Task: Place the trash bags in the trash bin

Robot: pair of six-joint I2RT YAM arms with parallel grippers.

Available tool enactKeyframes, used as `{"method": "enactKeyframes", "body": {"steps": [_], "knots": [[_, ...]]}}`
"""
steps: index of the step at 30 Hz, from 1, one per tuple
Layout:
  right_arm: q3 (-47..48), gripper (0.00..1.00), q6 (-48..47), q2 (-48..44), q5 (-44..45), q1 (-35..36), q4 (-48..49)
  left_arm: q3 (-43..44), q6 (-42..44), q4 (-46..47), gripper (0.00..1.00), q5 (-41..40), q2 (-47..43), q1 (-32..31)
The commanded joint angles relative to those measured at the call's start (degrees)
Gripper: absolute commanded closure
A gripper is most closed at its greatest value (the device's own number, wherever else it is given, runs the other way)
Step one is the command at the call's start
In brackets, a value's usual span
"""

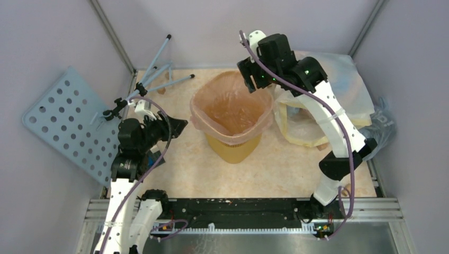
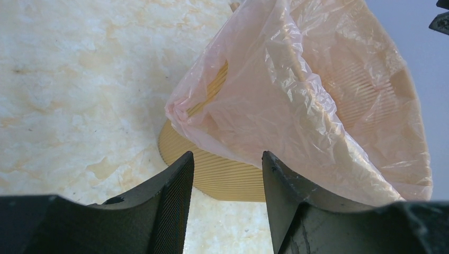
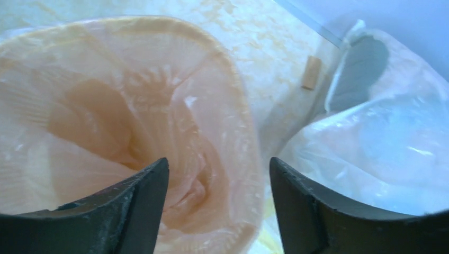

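The yellow-orange trash bin stands upright mid-table. A pale pink trash bag lines it, its film folded over the rim all round. My left gripper hovers left of the bin, apart from it, open and empty. In the left wrist view the ribbed bin and the bag show beyond the spread fingers. My right gripper hangs over the bin's far right rim, open. The right wrist view looks down into the lined bin; nothing sits between its fingers.
A large whitish-yellow sack lies right of the bin, also seen in the right wrist view as a pale sack. A grey-blue bag sits at the right wall. A blue perforated panel and blue rods lean at the left.
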Motion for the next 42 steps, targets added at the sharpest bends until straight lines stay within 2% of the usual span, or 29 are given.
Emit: {"method": "enactKeyframes", "body": {"steps": [1, 6, 12, 15, 19, 24, 38, 42], "knots": [[2.20, 0.35, -0.41, 1.26, 0.49, -5.03, -1.53, 1.33, -0.37, 0.95, 0.44, 1.11, -0.87, 0.33], [2.29, 0.45, -0.98, 3.93, -6.00, -8.64, -0.98, 1.46, -0.24, 0.96, 0.44, 1.19, -0.56, 0.39], [3.05, 0.46, -1.71, 6.90, -9.26, -8.98, -1.52, 1.44, -0.12, 1.05, 0.44, 1.29, -0.52, 0.39], [2.60, 0.46, -1.67, 7.30, -10.03, -8.98, -1.23, 1.40, 0.14, 0.96, 0.44, 1.19, -0.56, 0.38], [2.27, 0.56, -1.69, 8.01, -9.92, -8.97, -1.01, 1.26, 0.62, 0.87, 0.44, 0.98, -0.43, 0.36], [2.10, 0.58, -1.62, 9.26, -8.65, -8.97, -0.33, 0.82, 1.00, 1.22, 0.44, 0.85, -0.41, 0.37], [3.59, 1.00, -0.32, 12.26, -7.37, -9.56, 2.36, 0.92, 2.30, 1.66, 0.45, 0.00, 0.21, 0.39], [4.55, 1.00, 0.61, 13.05, -5.73, -9.99, 3.51, 1.50, 2.69, 1.49, 0.45, -0.54, 0.46, 0.38]]}}
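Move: Ahead of the right hand's open fingers is the far-right rim of the trash bag lining the yellow bin, about 4 cm forward, 3 cm right and 8 cm below. The bin's opening is centred about 4 cm back and 7 cm left at rim height. The white bag stands some 15 cm ahead, 24 cm right and 28 cm lower. From the left hand, that rim spot lies roughly 14 cm ahead, 26 cm right and 2 cm higher. The right hand ends up pinching the far-right rim of the bin's trash bag between its fingertips, closing from wide open to almost shut. To get there it swings forward and about 4 cm to the right, then comes back left while sinking onto the rim, ending some 8 cm lower and 6 cm farther forward, tipped down about 10 degrees more. ##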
